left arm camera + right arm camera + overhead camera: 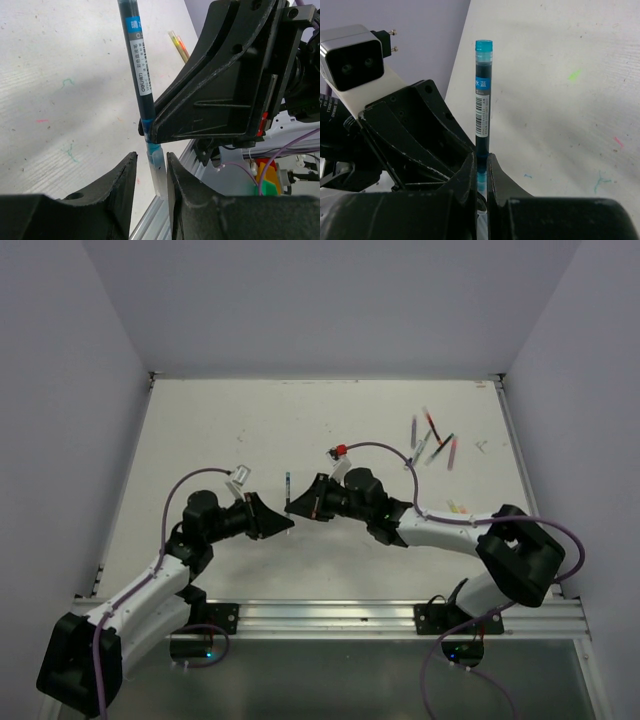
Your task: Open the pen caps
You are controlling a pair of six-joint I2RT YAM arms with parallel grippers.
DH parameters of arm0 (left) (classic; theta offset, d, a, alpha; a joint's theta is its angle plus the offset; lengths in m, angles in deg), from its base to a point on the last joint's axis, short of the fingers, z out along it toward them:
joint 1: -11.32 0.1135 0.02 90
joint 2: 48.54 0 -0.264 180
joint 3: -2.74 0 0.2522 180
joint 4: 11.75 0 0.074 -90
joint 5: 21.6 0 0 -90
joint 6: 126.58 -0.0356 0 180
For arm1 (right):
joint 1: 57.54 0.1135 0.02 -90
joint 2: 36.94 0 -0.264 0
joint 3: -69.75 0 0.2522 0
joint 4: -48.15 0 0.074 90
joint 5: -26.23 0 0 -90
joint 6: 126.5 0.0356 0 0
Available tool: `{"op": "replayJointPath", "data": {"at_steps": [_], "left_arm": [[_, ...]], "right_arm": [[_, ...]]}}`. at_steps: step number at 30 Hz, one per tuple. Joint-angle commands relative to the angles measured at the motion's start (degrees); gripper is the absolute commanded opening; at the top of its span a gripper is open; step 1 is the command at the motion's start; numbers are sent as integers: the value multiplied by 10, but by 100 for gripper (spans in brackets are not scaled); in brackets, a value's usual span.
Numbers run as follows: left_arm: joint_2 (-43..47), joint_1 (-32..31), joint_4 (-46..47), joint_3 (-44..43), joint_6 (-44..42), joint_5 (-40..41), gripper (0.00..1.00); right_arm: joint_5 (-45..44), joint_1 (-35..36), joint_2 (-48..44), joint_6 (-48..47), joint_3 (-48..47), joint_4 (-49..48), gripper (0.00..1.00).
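My right gripper point(481, 160) is shut on a blue pen point(482, 100) and holds it upright above the table. In the top view this pen point(287, 490) stands between the two grippers at mid-table. Its clear, blue-tinted cap point(156, 167) points down between the fingers of my left gripper point(151, 156). Those jaws are open: the cap lies close to the right finger, with a gap to the left one. The right gripper's finger point(210, 100) clamps the pen just above the cap. Several more pens point(435, 445) lie scattered at the far right of the table.
A small red connector sits on the right gripper's camera mount. Two yellowish pens point(457, 506) rest beside the right arm. The aluminium rail point(330, 618) runs along the near table edge. White walls close in the table on three sides.
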Motion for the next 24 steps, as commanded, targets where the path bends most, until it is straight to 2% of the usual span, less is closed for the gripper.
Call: {"op": "replayJointPath", "data": {"at_steps": [1, 3, 6, 9, 10, 15, 18, 24], "left_arm": [[-4, -6, 4, -2, -9, -8, 33], [-9, -7, 7, -2, -9, -10, 31], [-13, -7, 4, -2, -12, -9, 20], [-16, -7, 3, -2, -12, -12, 2], [-16, -7, 2, -2, -12, -13, 0], [-16, -7, 22, 5, -4, -37, 0], [-5, -7, -5, -1, -16, -27, 0], [33, -8, -165, -41, -66, 134, 0]], "right_arm": [[-19, 3, 11, 2, -35, -33, 0], [-17, 3, 19, 2, -40, -37, 0], [-19, 3, 22, 2, -43, -39, 0], [-22, 3, 21, -6, -44, -35, 0], [-23, 3, 21, -9, -46, -33, 0], [-43, 0, 38, -59, -98, 23, 0], [-90, -4, 56, -75, -136, 63, 0], [-219, -9, 138, -85, -302, 241, 0]]}}
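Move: The clear cap points down from the pen that my right hand already holds upright. It sits between my open left fingertips, straight ahead and sideways level with my left hand, about 1 cm below it. The pen barrel rises from there, its middle about 6 cm above my left hand. For my right hand, the cap is directly under the grip, some 3 cm down, and the barrel's middle is about 4 cm up. I shut my left fingers on the cap, easing that hand down about 1 cm, while my right hand keeps its pinch on the barrel just above the cap. Then I part the two: my right hand draws the pen mainly forward, about 6 cm and some 3 cm left, tipping its fingers down some 10 degrees. My left hand trails roughly 2 cm forward and left, sinking slightly. ##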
